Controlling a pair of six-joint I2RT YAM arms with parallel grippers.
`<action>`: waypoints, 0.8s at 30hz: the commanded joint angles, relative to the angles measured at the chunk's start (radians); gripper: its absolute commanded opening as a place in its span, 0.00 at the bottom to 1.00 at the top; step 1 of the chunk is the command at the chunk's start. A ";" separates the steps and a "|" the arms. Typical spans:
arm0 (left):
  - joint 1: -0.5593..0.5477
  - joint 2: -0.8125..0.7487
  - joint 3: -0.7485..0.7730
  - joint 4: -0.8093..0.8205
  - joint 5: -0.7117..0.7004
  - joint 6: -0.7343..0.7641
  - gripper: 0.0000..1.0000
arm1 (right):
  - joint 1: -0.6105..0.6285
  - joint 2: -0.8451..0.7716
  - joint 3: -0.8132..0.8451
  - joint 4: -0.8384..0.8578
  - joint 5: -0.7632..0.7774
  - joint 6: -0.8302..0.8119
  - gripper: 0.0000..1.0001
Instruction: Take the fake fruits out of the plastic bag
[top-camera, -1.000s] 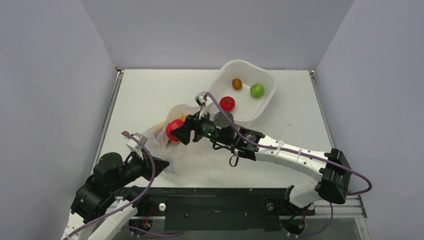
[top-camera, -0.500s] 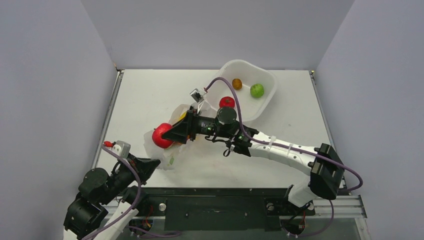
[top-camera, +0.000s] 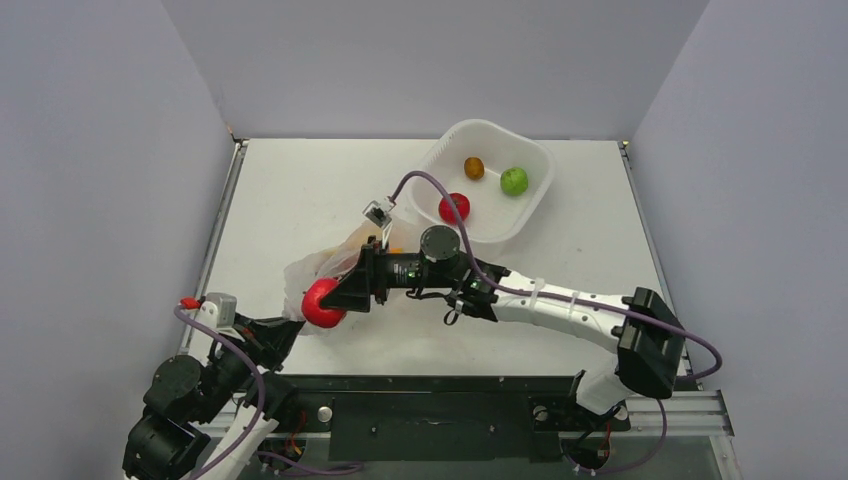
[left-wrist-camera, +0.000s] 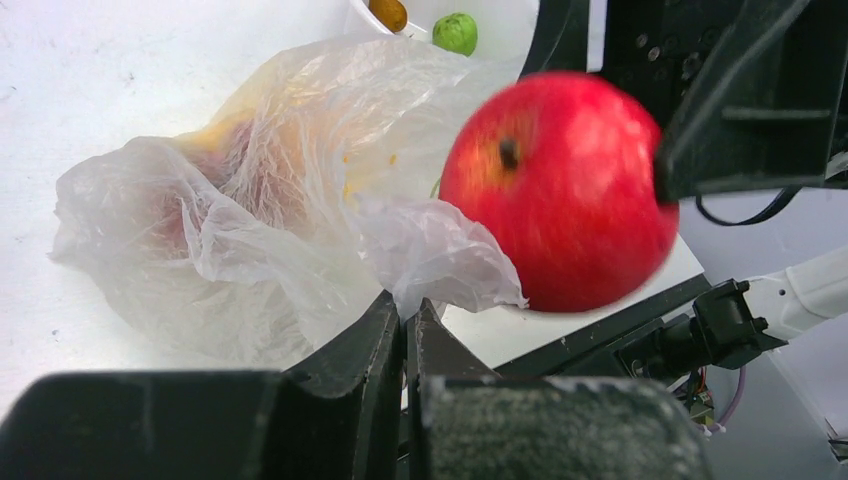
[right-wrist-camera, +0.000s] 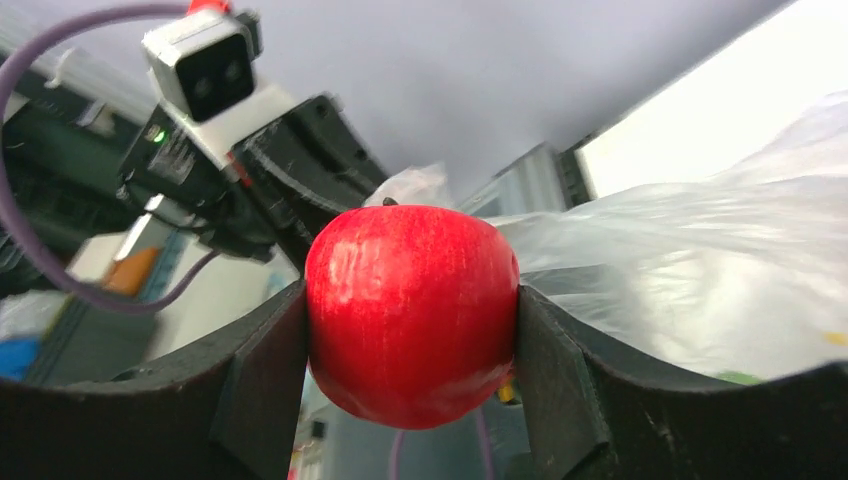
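Note:
A glossy red round fruit (top-camera: 322, 303) sits between the fingers of my right gripper (top-camera: 332, 298), which is shut on it near the table's front left. It shows large in the left wrist view (left-wrist-camera: 560, 190) and in the right wrist view (right-wrist-camera: 410, 310), outside the plastic bag (top-camera: 335, 262). My left gripper (left-wrist-camera: 410, 305) is shut on a fold of the bag's thin edge (left-wrist-camera: 430, 265), just in front of the red fruit. Through the crinkly bag (left-wrist-camera: 250, 220) I see blurred reddish and orange-yellow shapes (left-wrist-camera: 250, 170) still inside.
A white rigid tub (top-camera: 490, 133) stands at the back right with a red fruit (top-camera: 454, 207), a green apple (top-camera: 514, 181) and a small brown fruit (top-camera: 474, 167) in it. The black front rail (top-camera: 430, 400) runs along the table's front edge.
My right gripper has carried the red fruit left and toward the front edge, out of the bag. My left arm has drawn back toward the near left, pulling the bag's edge along.

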 joint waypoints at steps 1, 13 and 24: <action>0.007 -0.001 0.005 0.055 -0.018 -0.011 0.00 | -0.084 -0.140 0.112 -0.267 0.197 -0.230 0.00; 0.013 0.159 -0.002 0.063 0.118 0.034 0.00 | -0.482 -0.152 0.194 -0.603 0.499 -0.371 0.00; 0.060 0.155 -0.009 0.079 0.186 0.059 0.00 | -0.589 0.108 0.311 -0.883 0.832 -0.514 0.00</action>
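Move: Ahead and to the right of the right hand, which already holds the red apple, the white basket's middle lies about 40 cm out, 27 cm right and 18 cm below. The tomato in it is 36 cm ahead and 20 cm right of that hand, the green apple 42 cm ahead and 33 cm right. The bag's body sits some 17 cm ahead, 2 cm right. From the left hand, the basket is about 39 cm ahead, 33 cm right. Swinging away from the bag towards the basket, the right hand carries the gripped red apple some 32 cm forward and 22 cm right, first rising about 5 cm, then sinking about 15, while turning some 60 degrees clockwise and tipping its fingers down. The left hand keeps its pinch on the bag's edge, easing about 3 cm right and 2 down. ##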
